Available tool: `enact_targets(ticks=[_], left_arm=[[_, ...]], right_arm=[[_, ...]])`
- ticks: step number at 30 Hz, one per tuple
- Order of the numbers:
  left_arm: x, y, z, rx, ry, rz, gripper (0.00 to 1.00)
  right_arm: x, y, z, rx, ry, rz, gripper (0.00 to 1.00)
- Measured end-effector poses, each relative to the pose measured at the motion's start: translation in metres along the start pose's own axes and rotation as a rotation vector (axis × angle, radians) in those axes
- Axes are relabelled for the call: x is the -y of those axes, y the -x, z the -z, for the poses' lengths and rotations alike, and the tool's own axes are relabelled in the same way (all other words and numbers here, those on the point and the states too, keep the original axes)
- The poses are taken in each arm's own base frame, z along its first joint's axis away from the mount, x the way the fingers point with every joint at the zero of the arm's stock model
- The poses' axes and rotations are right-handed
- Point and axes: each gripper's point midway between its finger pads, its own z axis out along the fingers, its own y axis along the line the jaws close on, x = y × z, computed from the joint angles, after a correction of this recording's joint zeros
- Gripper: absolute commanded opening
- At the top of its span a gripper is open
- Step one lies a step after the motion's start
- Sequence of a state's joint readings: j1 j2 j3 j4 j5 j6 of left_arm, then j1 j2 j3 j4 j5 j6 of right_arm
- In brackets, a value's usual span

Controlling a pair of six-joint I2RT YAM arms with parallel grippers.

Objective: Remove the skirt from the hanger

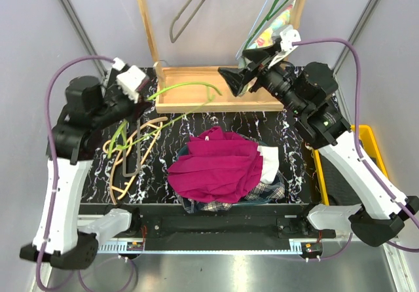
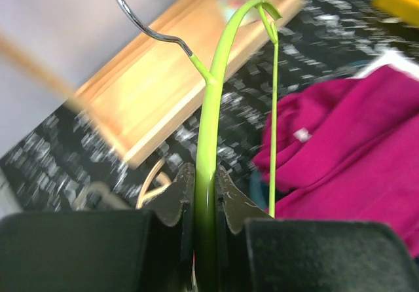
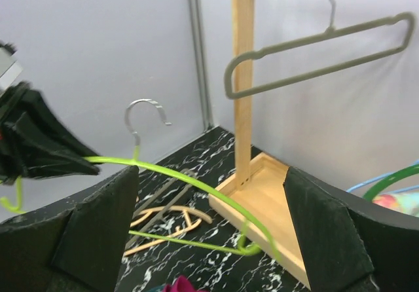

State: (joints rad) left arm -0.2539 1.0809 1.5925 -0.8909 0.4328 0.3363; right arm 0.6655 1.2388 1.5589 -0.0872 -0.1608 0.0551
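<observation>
The magenta skirt [image 1: 216,164] lies crumpled on top of a pile of clothes at the middle of the table, and it also shows in the left wrist view [image 2: 353,148]. My left gripper [image 1: 145,102] is shut on the thin green hanger [image 1: 190,83], gripping its arm [image 2: 213,109] between the jaws [image 2: 205,187] and holding it above the table. The hanger is bare and apart from the skirt. My right gripper [image 1: 243,69] is open and empty, raised near the wooden rack. In its view [image 3: 211,174] the green hanger [image 3: 196,184] curves across between the fingers, farther off.
A wooden rack with a tray base [image 1: 190,99] stands at the back, with a grey hanger [image 1: 190,7] and green and blue hangers with a colourful garment [image 1: 275,20]. Wooden hangers [image 1: 134,158] lie on the left. Plaid cloth [image 1: 209,205] and white cloth [image 1: 268,161] lie under the skirt. A yellow bin [image 1: 368,141] is at the right.
</observation>
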Motion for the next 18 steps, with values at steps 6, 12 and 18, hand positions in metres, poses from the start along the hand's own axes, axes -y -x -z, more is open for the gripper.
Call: enact_targets(ticks=[6,12,18], left_arm=[[-0.030,-0.042,0.039,-0.037,0.211,0.055,0.00],[-0.062,-0.123,0.056,-0.182,0.424,0.216,0.00],[-0.068,-0.201,0.029,-0.328,0.448,0.405,0.09]], right_arm=[[0.011,0.034,0.003,0.097,-0.072,0.039,1.00],[0.040,0.089,0.013,0.225,-0.257,0.107,1.00],[0.114,0.168,0.011,0.375,-0.645,0.173,1.00]])
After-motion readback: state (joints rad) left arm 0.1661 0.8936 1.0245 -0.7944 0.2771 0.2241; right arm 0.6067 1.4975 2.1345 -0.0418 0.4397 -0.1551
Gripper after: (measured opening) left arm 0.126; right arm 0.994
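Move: The left hand already holds the lime hanger. The pile of bare hangers it heads for lies about 38 cm below, some 9 cm to its left and about level with it forward; the magenta skirt heap is about 5 cm back, 20 cm right and 35 cm down. From the empty, open right hand, the dark green hanger with the flowered skirt hangs about 22 cm ahead, 14 cm right and 5 cm higher; the lone grey hanger is 22 cm ahead, 7 cm left and 7 cm up. Leftward first, then mostly down, the left hand carries the lime hanger towards the pile of bare hangers, dropping some 17 cm, swinging counter-clockwise about 35 degrees and tipping down, grip kept. Meanwhile the right hand rises about 15 cm with fingers wide open, sweeping right and a little forward towards the dark green hanger while turning clockwise to face the rack. ##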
